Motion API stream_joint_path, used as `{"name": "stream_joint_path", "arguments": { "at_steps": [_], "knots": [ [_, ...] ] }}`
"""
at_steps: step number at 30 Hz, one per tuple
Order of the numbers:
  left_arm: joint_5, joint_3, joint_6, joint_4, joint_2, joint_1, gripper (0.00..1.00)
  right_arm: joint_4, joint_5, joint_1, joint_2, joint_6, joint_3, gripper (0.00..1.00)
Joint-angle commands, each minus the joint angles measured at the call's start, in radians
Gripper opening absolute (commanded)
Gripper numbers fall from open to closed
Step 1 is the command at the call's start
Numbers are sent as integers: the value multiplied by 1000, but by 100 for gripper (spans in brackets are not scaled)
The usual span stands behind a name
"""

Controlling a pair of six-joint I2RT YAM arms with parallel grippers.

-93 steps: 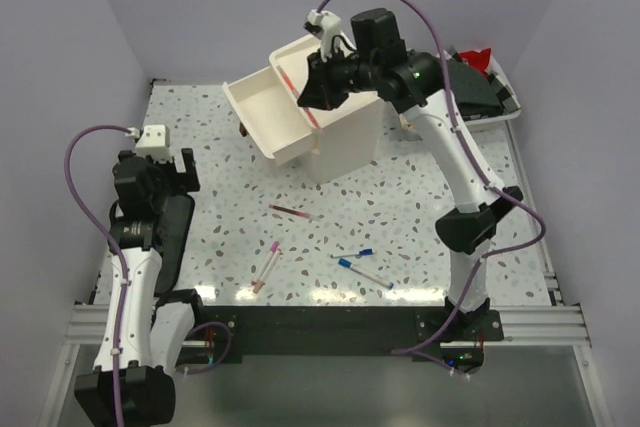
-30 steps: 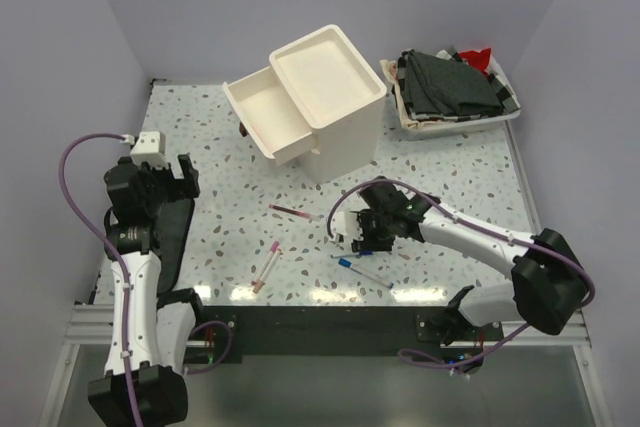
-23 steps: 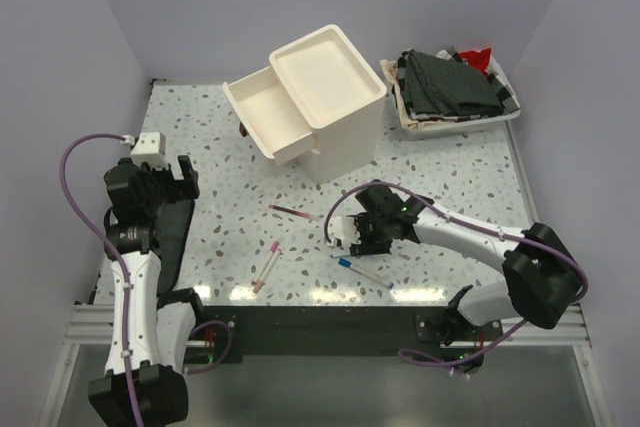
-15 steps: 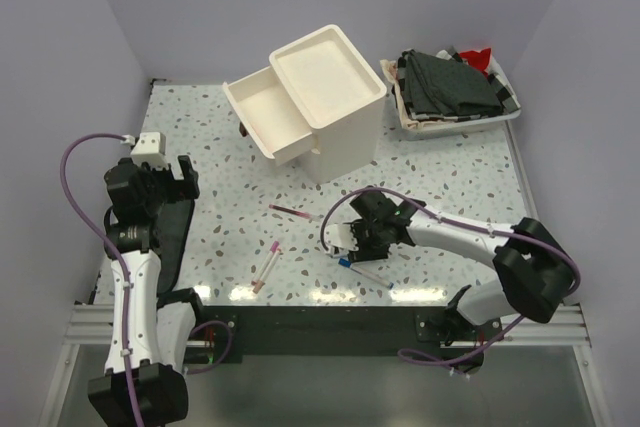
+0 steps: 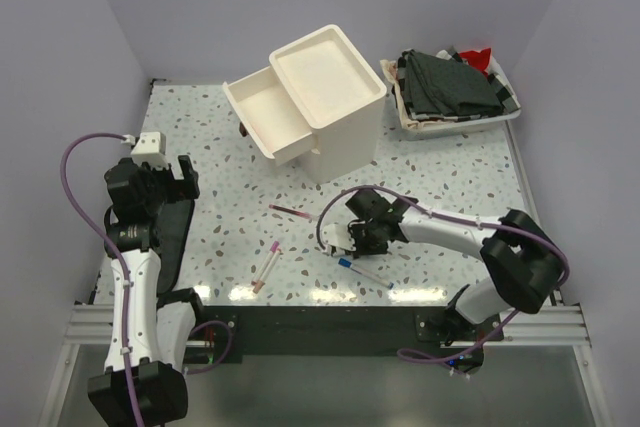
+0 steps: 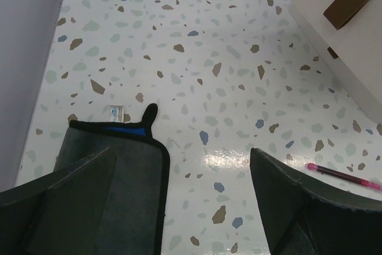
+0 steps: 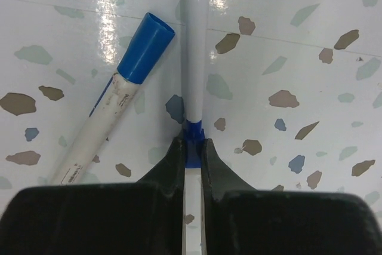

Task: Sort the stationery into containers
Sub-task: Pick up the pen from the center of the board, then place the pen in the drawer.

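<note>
In the right wrist view my right gripper is shut on a thin white pen at its blue band; the pen lies on the table. A second white pen with a blue cap lies just left of it. From above, the right gripper is low at the front middle, with that second pen beside it. A maroon pen and a pink pen lie further left. The cream cabinet stands at the back with its top drawer pulled out. My left gripper hangs open over the left side, holding nothing.
A white tray of dark cloths sits at the back right. A black mat lies under the left gripper. The maroon pen and a brown drawer handle show in the left wrist view.
The right arm came a long way down from the cabinet to the table's front, and its jaws closed from half open onto the white pen. The left arm stayed still.
</note>
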Motion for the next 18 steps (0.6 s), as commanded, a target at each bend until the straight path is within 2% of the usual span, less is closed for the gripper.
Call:
{"name": "stream_joint_path", "arguments": {
  "at_steps": [1, 3, 6, 8, 9, 12, 14, 18],
  "knots": [
    [-2, 9, 10, 32, -7, 11, 98, -137, -41, 6, -95, 53, 159, 0],
    [-2, 0, 10, 40, -6, 11, 98, -170, -59, 6, -152, 112, 244, 0],
    [1, -11, 1, 54, -7, 11, 98, -228, -92, 6, -149, 220, 466, 0],
    [5, -15, -6, 58, -9, 11, 99, -259, -105, 6, -100, 286, 638, 0],
    [5, -15, -11, 61, -9, 11, 99, -289, -101, 7, -67, 391, 764, 0],
    [13, -20, -23, 75, -7, 11, 99, -348, -119, 7, 72, 563, 1012, 0],
    [13, -20, -29, 81, -12, 11, 99, -311, -112, 7, 119, 611, 1074, 0],
    [14, -12, -32, 69, -21, 11, 99, -302, -78, 7, 265, 653, 1311, 0]
  ]
}}
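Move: The right hand is already shut on the blue-and-white pen on the board; the open drawer lies roughly 20 cm ahead of it, 20 cm to its left and 18 cm up, with the white box it belongs to about 26 cm ahead, 8 cm left and 14 cm up. The blue marker is some 5 cm straight back; the dark red pen is about 9 cm ahead and 16 cm left, both at board level. From the left hand, the drawer is about 13 cm ahead and 19 cm right, level with it. Keeping its pinch on the pen's blue part, the right hand lifts the pen clear of the board and sweeps it up fast by about 34 cm, also left and somewhat forward, towards the open drawer. As it climbs, the wrist tips some 45 degrees so that the fingers swing from pointing down to pointing left; they stay shut and the rise slows at the end. ##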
